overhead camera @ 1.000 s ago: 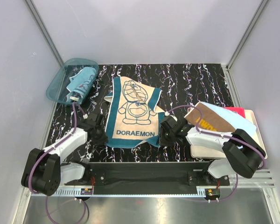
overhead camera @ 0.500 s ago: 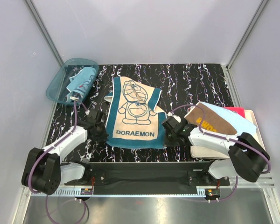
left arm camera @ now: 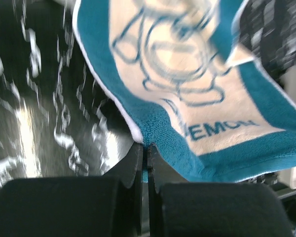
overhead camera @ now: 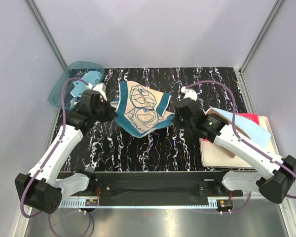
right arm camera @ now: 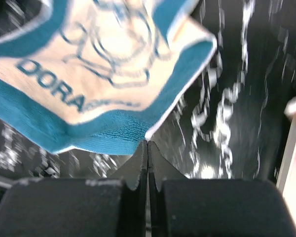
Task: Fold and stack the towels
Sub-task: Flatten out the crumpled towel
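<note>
The teal-bordered cream towel (overhead camera: 140, 106) with a cartoon figure and lettering hangs lifted between both grippers over the middle of the black marbled table. My left gripper (overhead camera: 106, 106) is shut on its left near corner; in the left wrist view the teal edge (left arm camera: 167, 148) is pinched at the jaws (left arm camera: 145, 146). My right gripper (overhead camera: 177, 116) is shut on the right near corner, also seen in the right wrist view (right arm camera: 147, 142), where the towel (right arm camera: 103, 79) sags away. A light blue towel (overhead camera: 92, 79) lies in the basket.
The translucent teal basket (overhead camera: 61, 91) stands at the far left. The cream tray (overhead camera: 237, 159) at the right carries a stack with a light blue towel (overhead camera: 249, 129) and a red one (overhead camera: 251, 117), partly behind my right arm. Grey walls close in the table.
Both grippers have risen from the table and moved toward the back, carrying the towel's near corners up, so the flat towel's near part is now lifted and sagging between them, not yet folded over.
</note>
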Controlling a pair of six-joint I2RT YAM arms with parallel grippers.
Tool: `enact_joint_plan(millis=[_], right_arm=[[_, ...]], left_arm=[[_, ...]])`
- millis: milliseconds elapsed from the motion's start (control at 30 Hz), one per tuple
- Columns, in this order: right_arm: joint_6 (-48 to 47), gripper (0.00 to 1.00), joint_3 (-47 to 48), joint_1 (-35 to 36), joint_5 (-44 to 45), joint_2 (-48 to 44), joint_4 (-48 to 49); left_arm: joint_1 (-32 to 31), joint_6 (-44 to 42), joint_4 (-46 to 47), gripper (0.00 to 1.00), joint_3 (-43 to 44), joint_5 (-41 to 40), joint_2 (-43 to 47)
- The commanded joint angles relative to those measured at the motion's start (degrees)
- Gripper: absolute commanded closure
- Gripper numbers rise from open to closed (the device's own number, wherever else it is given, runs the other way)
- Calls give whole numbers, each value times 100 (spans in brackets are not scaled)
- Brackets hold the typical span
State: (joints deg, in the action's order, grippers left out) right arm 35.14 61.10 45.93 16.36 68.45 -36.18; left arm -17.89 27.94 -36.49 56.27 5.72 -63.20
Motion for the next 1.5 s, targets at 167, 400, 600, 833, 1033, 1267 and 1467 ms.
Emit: enact_joint_plan(millis=[167, 400, 600, 833, 1033, 1267, 1467], right_arm=[[-1377, 100, 2403, -304, 737, 616, 331], [-2493, 100, 4321, -392, 1185, 1311, 551], [-3152, 100, 5516, -410, 1212, 1523, 718], [-3724, 100, 6185, -410, 1071, 1409, 728], [-2971, 100, 4734, -401, 896, 1068, 496], [-2056, 100, 2276, -445, 808, 521, 1114], [-1326, 100, 1195, -489, 193, 793, 1473]], left_arm=[[-4, -658, 53, 100, 2123, -554, -52], [-65, -1001, 151, 100, 3494, -896, -544], [-337, -1387, 11, 100, 4732, -1239, -764], [-549, -1749, -279, 100, 5937, -1249, -957], [-628, -1363, -168, 100, 4698, -793, -731], [-2032, -1213, 37, 100, 3715, -985, -1087], [-1982, -880, -165, 100, 3391, -1565, -1581]])
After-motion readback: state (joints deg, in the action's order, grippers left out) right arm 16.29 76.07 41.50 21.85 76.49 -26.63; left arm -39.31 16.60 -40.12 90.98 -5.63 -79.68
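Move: Both shut grippers already hold the crumpled towel's near corners, some 17 cm above the table. The towel's middle lies about 10 cm ahead and 9 cm right of the left hand, 13 cm ahead and 15 cm left of the right. The blue basket is roughly 18 cm ahead and 19 cm left of the left hand; the towel's folded-over right edge is about 10 cm ahead and 6 cm left of the right hand, and the stacked towels are 26 cm to that hand's right, nearly level. Fling both grippers up about 35 cm, the right also some 10 cm forward, tilting the fingers up nearly 50 degrees, then whip both down 20 to 30 cm, tilting them back partway. On the drop swing the left hand 12 cm right, over the towel, turning clockwise. Stay shut: the left keeps its pinch, but the right ends without its corner. ##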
